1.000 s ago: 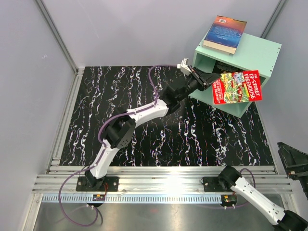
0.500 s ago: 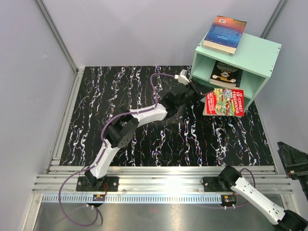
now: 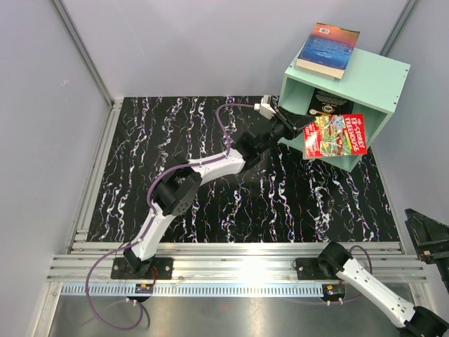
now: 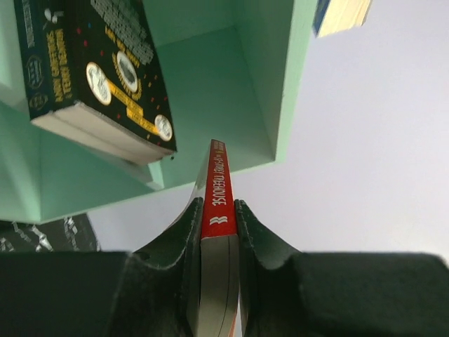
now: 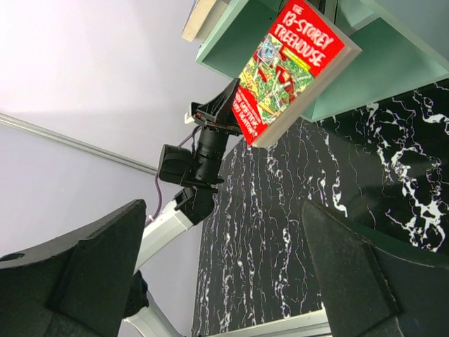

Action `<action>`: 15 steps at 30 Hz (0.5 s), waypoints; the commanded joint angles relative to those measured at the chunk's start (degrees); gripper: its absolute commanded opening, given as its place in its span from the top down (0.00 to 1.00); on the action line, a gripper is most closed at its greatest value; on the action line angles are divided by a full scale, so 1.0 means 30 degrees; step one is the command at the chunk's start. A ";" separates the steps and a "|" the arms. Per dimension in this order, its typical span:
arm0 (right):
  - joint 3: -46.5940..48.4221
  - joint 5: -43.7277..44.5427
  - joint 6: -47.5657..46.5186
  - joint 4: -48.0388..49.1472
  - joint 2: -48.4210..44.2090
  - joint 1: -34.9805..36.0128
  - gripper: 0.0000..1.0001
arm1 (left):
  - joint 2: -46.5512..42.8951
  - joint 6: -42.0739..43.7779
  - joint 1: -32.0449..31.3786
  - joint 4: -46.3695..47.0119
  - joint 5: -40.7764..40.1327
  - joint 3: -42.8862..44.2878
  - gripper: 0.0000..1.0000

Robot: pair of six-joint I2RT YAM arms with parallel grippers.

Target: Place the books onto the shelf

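My left gripper (image 3: 298, 130) is shut on the red "13-Storey Treehouse" book (image 3: 335, 135) and holds it in the air just in front of the mint-green shelf (image 3: 375, 77). In the left wrist view the red spine (image 4: 219, 200) is pinched between both fingers (image 4: 184, 239), pointing at the shelf's open front (image 4: 259, 91). A black book with gold emblems (image 4: 98, 70) lies inside one compartment. The blue-orange sunset book (image 3: 327, 49) rests on the shelf's top. My right gripper (image 5: 224, 267) stands wide open, high at the table's near right, with nothing between its fingers.
The black marbled tabletop (image 3: 231, 196) spreads between the arm bases and the shelf. Grey walls enclose the back and sides. An aluminium rail (image 3: 231, 267) runs along the near edge. The left arm (image 3: 203, 168) stretches diagonally across the table.
The left gripper dropped the red book down and back from the shelf, then lifted it again towards the shelf front. The right arm has not moved.
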 commanded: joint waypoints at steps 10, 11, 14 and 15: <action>0.0452 0.0782 0.1414 -0.2901 -0.0338 0.0347 0.00 | 0.1167 -0.2911 -0.1196 0.0360 -0.9416 0.4342 1.00; 0.0482 0.0753 0.1560 -0.2989 -0.0338 0.0347 0.00 | 0.1286 -0.3029 -0.1313 -0.0080 -1.0060 0.4700 1.00; 0.0628 0.0519 0.1794 -0.3194 -0.0368 0.0348 0.00 | 0.2192 -0.3613 -0.1519 -0.1019 -1.2144 0.6660 1.00; 0.0687 0.0402 0.1883 -0.3369 -0.0310 0.0347 0.00 | 0.2514 -0.3761 -0.1549 -0.0993 -1.2640 0.7188 1.00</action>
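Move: The left hand holds the red 13-Storey book by one end, just outside the shelf. The middle of the upper compartment lies about 10 cm ahead and 10 cm to the right, roughly level with the hand. The black book lies in there about 9 cm ahead, 8 cm right and 6 cm lower; the blue-orange book on the shelf top is some 13 cm ahead, 6 cm right and 12 cm higher. From the right hand the compartment is roughly 45 cm ahead, 17 cm left and 8 cm lower. Forward about 5 cm and rising a couple, the left hand carries the red book into the upper compartment, over the black book and beneath the shelf top. Over the same stretch the wrist swings counter-clockwise by some 20 degrees, with a slight roll that lifts the hand's right side, and the fingers keep their grip on the end of the book. ##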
